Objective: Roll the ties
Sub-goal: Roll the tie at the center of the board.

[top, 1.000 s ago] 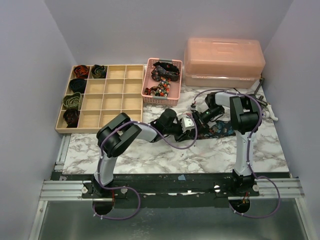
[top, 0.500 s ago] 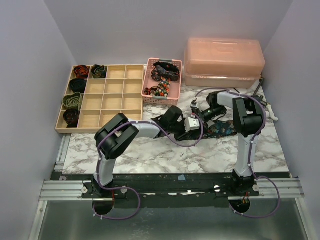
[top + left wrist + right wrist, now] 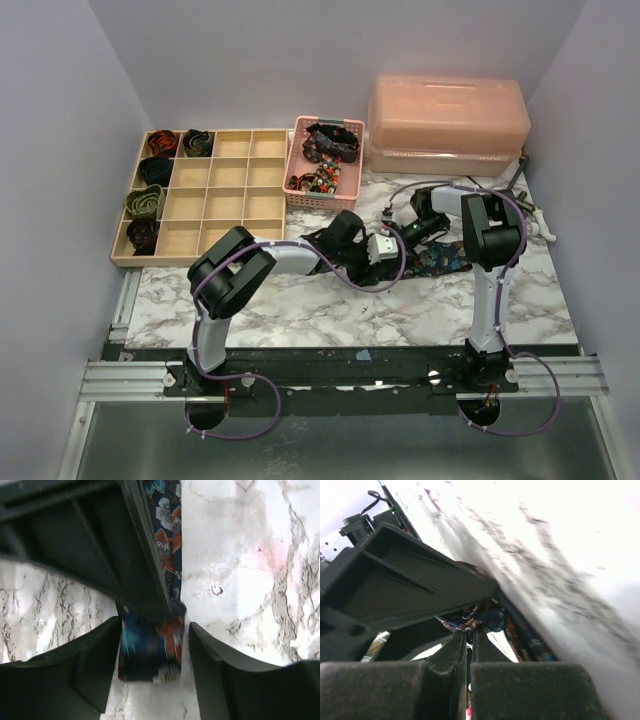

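Note:
A navy floral tie (image 3: 442, 260) lies stretched across the marble table (image 3: 300, 310), right of centre. Its folded near end (image 3: 150, 652) sits between my left gripper's (image 3: 155, 630) fingers (image 3: 95, 655), which stand open around it with a strip of table showing on the right side. My right gripper (image 3: 469, 632) reaches in from above and is shut, its tips pinching a bunch of the tie's fabric (image 3: 472, 614). In the top view both grippers, left (image 3: 383, 248) and right (image 3: 398, 236), meet over that end of the tie.
A wooden divided tray (image 3: 215, 205) at the back left holds several coiled ties (image 3: 146, 200) in its left cells. A pink mesh basket (image 3: 300, 185) with loose ties stands behind the arms. A pink lidded box (image 3: 448, 125) stands at the back right.
My left arm has pushed a little to the right and its fingers have spread. The right gripper has shifted slightly over the tie's end and has closed.

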Controlling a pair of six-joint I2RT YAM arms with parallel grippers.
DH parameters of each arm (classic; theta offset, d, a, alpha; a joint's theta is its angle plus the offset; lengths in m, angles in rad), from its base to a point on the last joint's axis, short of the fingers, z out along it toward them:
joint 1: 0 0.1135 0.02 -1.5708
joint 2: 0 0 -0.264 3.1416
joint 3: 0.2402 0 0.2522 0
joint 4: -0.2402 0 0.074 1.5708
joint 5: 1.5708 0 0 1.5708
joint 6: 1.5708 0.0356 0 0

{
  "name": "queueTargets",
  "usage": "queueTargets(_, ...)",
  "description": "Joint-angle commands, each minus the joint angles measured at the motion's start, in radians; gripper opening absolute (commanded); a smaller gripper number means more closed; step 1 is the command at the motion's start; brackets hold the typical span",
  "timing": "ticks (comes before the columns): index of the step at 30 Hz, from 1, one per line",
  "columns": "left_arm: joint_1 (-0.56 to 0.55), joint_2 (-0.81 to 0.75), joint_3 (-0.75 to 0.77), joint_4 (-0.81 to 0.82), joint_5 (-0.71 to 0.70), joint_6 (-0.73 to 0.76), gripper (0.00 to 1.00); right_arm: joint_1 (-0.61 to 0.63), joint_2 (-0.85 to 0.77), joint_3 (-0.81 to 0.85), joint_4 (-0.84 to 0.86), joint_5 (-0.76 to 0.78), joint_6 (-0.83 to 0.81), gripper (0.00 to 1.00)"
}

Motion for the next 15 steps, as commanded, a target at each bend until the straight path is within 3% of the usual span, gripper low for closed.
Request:
queueTargets(1, 0.039, -0.016, -0.111, 0.038, 0.046, -0.026, 0.62, -0.069, 0.112, -0.02, 0.084, 0.25, -0.073, 0.01)
queueTargets(9, 0.054, -0.061, -0.216, 0.343, 0.119, -0.014, 0.69, -0.108, 0.174, 0.028, 0.08, 0.328, -0.083, 0.01)
queueTargets(15, 0.049, 0.021, -0.156, 0.465, 0.138, -0.071, 0.71, -0.108, 0.167, 0.03, 0.086, 0.372, -0.059, 0.01)
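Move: The rolled tie is between the hands, its middle roughly 2 cm right of the left hand's point and 1 cm below it; from the right hand, shut on the roll's top edge, it is about 1 cm left and 1 cm down. The flat tail's middle lies some 10 cm right of the right hand and 3 cm below, about level in reach. The pink basket stands about 25 cm ahead and 14 cm left of the left hand. Rightward, with some forward and down, the right hand draws the roll along the board towards the flat tail, about 4.5 cm in all, easing to a stop with its fingers kept shut on the roll's edge. The left fingers, already loosening, open wider and back off nearly 2 cm to the left, tipping some 10 degrees towards level, then creep slightly back. ##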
